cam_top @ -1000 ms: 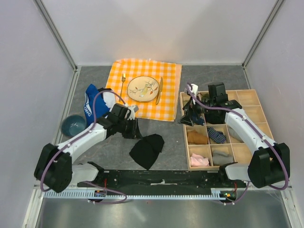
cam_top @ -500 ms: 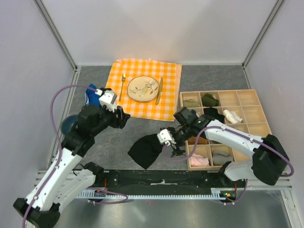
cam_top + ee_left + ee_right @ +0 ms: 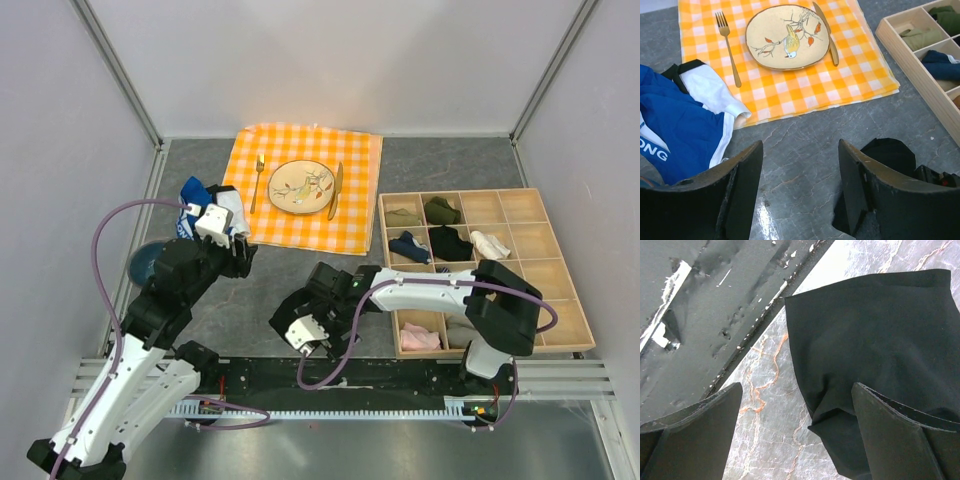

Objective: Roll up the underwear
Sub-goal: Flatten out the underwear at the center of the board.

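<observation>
The black underwear (image 3: 284, 318) lies flat on the grey table near the front edge, partly hidden under my right arm. My right gripper (image 3: 312, 342) hangs just over its near corner, open. In the right wrist view the fabric (image 3: 875, 330) fills the right side, a folded corner lies between the spread fingers, and nothing is gripped by the right gripper (image 3: 797, 395). My left gripper (image 3: 243, 258) is up and to the left, apart from the cloth and open. Its wrist view shows bare table between the fingers of the left gripper (image 3: 800, 150), with the underwear (image 3: 890, 155) behind the right finger.
A blue garment with white trim (image 3: 195, 215) (image 3: 680, 130) lies at the left, with a teal bowl (image 3: 150, 262) near it. An orange checked cloth (image 3: 350, 150) at the back carries a plate (image 3: 300, 186), fork and knife. A wooden compartment tray (image 3: 560, 290) with rolled clothes stands right. The black base rail (image 3: 700, 315) runs close by.
My left gripper let go, opened and drew back up to the left. My right arm swung from the tray across to the underwear's near edge, staying open.
</observation>
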You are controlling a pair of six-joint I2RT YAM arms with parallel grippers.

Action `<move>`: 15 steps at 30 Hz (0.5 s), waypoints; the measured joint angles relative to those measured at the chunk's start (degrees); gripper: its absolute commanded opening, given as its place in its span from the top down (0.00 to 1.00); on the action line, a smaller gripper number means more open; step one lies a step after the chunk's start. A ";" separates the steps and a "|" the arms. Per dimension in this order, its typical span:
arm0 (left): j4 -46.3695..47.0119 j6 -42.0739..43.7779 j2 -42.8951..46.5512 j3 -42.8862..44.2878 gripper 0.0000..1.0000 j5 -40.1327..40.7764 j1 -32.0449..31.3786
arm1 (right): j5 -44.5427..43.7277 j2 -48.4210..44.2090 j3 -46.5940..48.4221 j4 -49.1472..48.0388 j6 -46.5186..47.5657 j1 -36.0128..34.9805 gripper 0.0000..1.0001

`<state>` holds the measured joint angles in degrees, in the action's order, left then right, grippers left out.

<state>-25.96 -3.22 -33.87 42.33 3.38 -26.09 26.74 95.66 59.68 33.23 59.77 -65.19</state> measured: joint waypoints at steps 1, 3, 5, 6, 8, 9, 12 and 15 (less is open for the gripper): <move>0.00 0.13 0.52 -0.09 0.32 0.02 0.02 | -0.74 0.24 0.15 -0.07 -0.11 -0.31 0.04; 0.04 0.28 1.03 -0.13 0.32 0.04 0.04 | -2.05 0.92 0.48 -0.55 -0.20 -0.98 0.18; 0.31 0.37 1.20 -0.20 0.32 0.02 0.04 | -3.65 2.12 0.70 -1.38 -0.85 -2.03 0.41; 0.33 0.39 1.18 -0.22 0.32 0.04 0.04 | -4.24 2.86 0.92 -1.62 -1.14 -2.47 0.51; 0.35 0.55 1.18 -0.37 0.32 0.04 0.04 | -5.35 4.55 1.51 -2.19 -2.03 -3.13 0.66; 0.35 0.59 1.18 -0.42 0.32 0.04 0.04 | -5.88 5.09 1.64 -2.60 -2.19 -3.30 0.70; 0.35 0.74 1.18 -0.52 0.32 0.04 0.07 | -6.95 5.66 1.90 -2.93 -3.82 -3.34 0.86; 0.35 0.76 1.18 -0.52 0.32 0.04 0.15 | -8.13 5.68 1.92 -3.50 -4.85 -3.34 0.96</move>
<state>-25.61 -2.46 -32.69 41.80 3.42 -25.93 18.61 101.34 61.60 29.74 54.92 -68.53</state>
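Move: The black underwear lies crumpled just under my open right hand. Its middle is about 4 cm ahead, 5 cm to the left and 3 cm below, and its back right edge is almost between my fingers. The board's near edge runs about 5 cm behind this hand. In the compartment box, the pink cloth is some 20 cm to the right and level with it, the brown cloth about 19 cm right and 10 cm ahead. From my idle left hand the underwear is roughly 12 cm right, 11 cm back and 22 cm below. I lower my right hand about 2.5 cm onto the underwear's back right edge, easing a good centimetre to the left on the way. As it nears the board I close the wide-open fingers almost shut, pinching the thin black cloth between their tips. The wrist tips only slightly, about 5 degrees. ##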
